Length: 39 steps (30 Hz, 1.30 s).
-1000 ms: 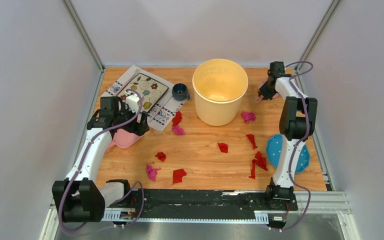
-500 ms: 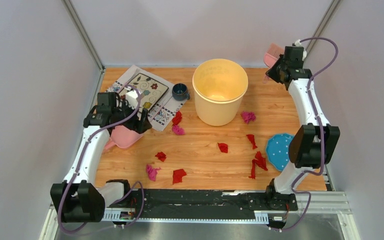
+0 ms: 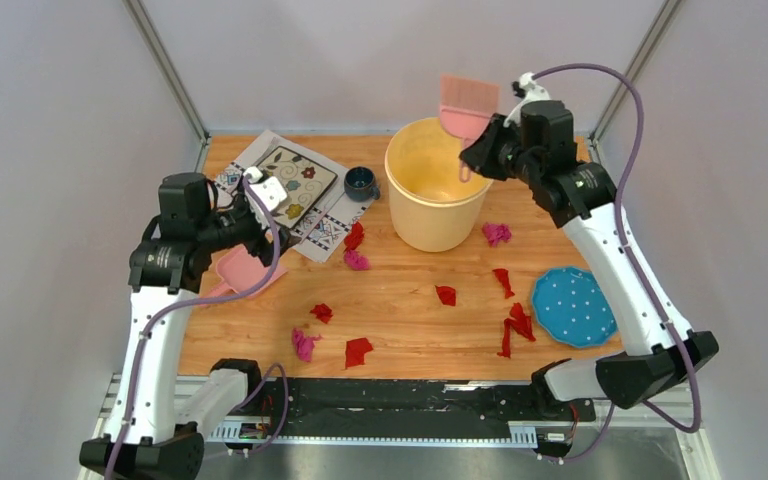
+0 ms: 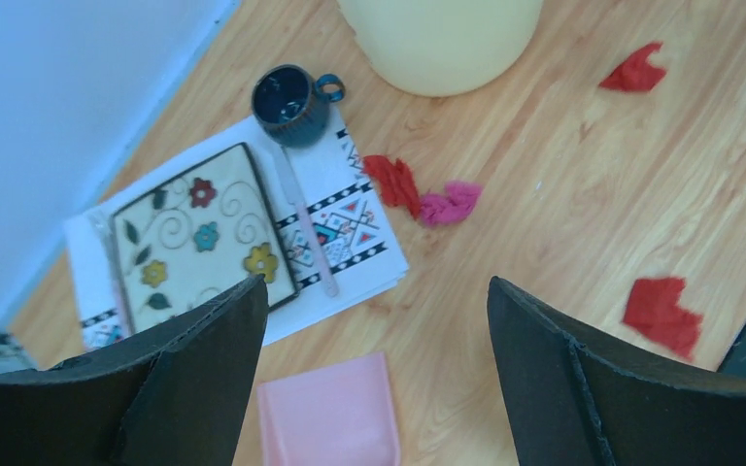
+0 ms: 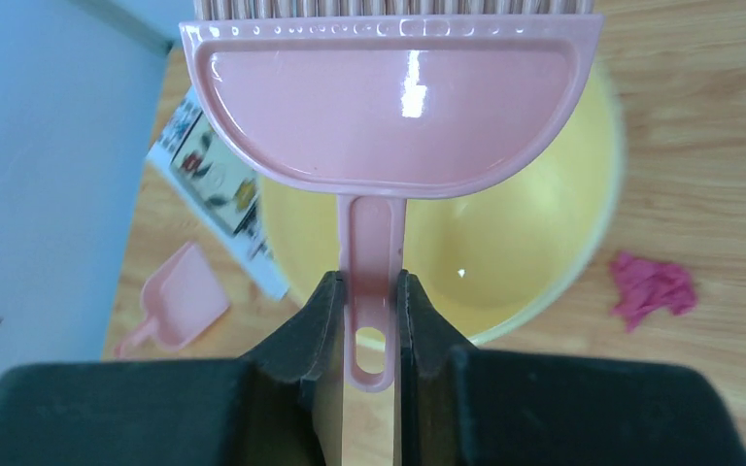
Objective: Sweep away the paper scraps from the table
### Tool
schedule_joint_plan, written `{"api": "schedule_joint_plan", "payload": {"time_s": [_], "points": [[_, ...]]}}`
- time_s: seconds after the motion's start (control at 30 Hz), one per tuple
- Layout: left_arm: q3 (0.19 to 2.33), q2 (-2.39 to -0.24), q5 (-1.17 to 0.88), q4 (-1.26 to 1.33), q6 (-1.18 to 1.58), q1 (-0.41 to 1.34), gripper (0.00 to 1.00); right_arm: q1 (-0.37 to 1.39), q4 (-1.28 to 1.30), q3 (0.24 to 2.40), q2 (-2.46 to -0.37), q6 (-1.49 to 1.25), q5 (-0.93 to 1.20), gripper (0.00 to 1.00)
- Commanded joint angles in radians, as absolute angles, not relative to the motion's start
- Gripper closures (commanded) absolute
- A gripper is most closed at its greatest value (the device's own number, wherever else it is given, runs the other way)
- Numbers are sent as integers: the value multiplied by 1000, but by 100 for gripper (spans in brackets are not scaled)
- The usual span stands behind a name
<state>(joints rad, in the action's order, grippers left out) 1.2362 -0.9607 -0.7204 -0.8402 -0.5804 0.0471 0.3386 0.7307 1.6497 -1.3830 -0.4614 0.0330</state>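
Observation:
Several red and magenta paper scraps (image 3: 445,295) (image 4: 393,183) (image 5: 653,288) lie scattered over the wooden table (image 3: 400,320). My right gripper (image 3: 477,153) (image 5: 367,280) is shut on the handle of a pink brush (image 3: 467,100) (image 5: 389,97). It holds the brush in the air above the yellow bucket's rim, bristles pointing up. My left gripper (image 3: 245,228) (image 4: 377,286) hangs open over the left side of the table, with nothing between its fingers. Below it a pink dustpan (image 3: 240,270) (image 4: 328,422) (image 5: 180,303) lies flat on the wood.
A tall yellow bucket (image 3: 440,195) (image 4: 442,39) stands at the back centre. A patterned placemat (image 3: 330,225) (image 4: 350,223) with a framed floral tile and a dark blue cup (image 3: 361,182) (image 4: 291,95) lie at the back left. A blue dotted plate (image 3: 573,305) sits at the right edge.
My right arm swung the brush up from the far right corner and left to above the bucket. My left gripper rose and drew back from the dustpan, which now rests flat on the table.

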Motion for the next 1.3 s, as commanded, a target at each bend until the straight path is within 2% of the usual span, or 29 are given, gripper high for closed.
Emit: {"api": "schedule_joint_plan", "payload": {"time_s": [0.0, 0.13, 0.23, 0.33, 0.43, 0.63, 1.0, 1.1, 1.13, 1.2, 1.27], "points": [[1255, -885, -651, -1003, -935, 58, 9, 530, 776, 1638, -1332, -462, 32, 100], [1267, -789, -523, -1060, -1350, 57, 9, 678, 735, 1583, -1304, -515, 46, 100], [1221, -675, -465, -993, -1622, 57, 9, 796, 697, 1540, -1318, -552, 2, 100], [1097, -528, -521, -858, -1859, 57, 9, 896, 637, 1514, -1357, -581, 2, 100], [973, -395, -667, -807, -2032, 55, 9, 985, 612, 1554, -1419, -584, 3, 100], [861, -270, -845, -861, -2173, 55, 9, 1110, 575, 1646, -1526, -586, 67, 100], [805, -271, -775, -842, -2233, 55, 8, 1180, 568, 1735, -1624, -569, 110, 100], [789, -267, -788, -842, -2273, 57, 15, 1183, 568, 1744, -1637, -569, 124, 100], [785, -267, -784, -839, -2282, 55, 28, 1183, 568, 1747, -1640, -568, 130, 100], [773, -270, -772, -813, -2289, 57, 44, 1189, 565, 1758, -1647, -560, 158, 100], [769, -271, -761, -781, -2286, 55, 65, 1192, 557, 1756, -1652, -545, 176, 100]]}}
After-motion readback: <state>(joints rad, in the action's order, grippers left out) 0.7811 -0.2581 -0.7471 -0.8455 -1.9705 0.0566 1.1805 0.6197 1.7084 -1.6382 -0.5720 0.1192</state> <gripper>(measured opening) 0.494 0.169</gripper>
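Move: The pink brush, head up in the right hand, lies about 17 cm ahead of the open left hand, 33 to its right and 5 above. From the left hand, the dustpan is some 28 cm below, 7 ahead and 14 left. From the right hand, the left hand is about 12 cm back, 34 left and a touch lower; the yellow bin's middle is 7 ahead, 4 left and 21 below. The left fingers half close around the brush where its head meets the handle, though a firm pinch can't be seen yet, while the right hand keeps its grip on the handle. The right carries the brush some 30 cm left and 23 back towards the left hand, sinking slightly and turning about 50 degrees counter-clockwise. The left arcs up and left, then down and right, drawing back 9 cm and rolling about 90 degrees. ##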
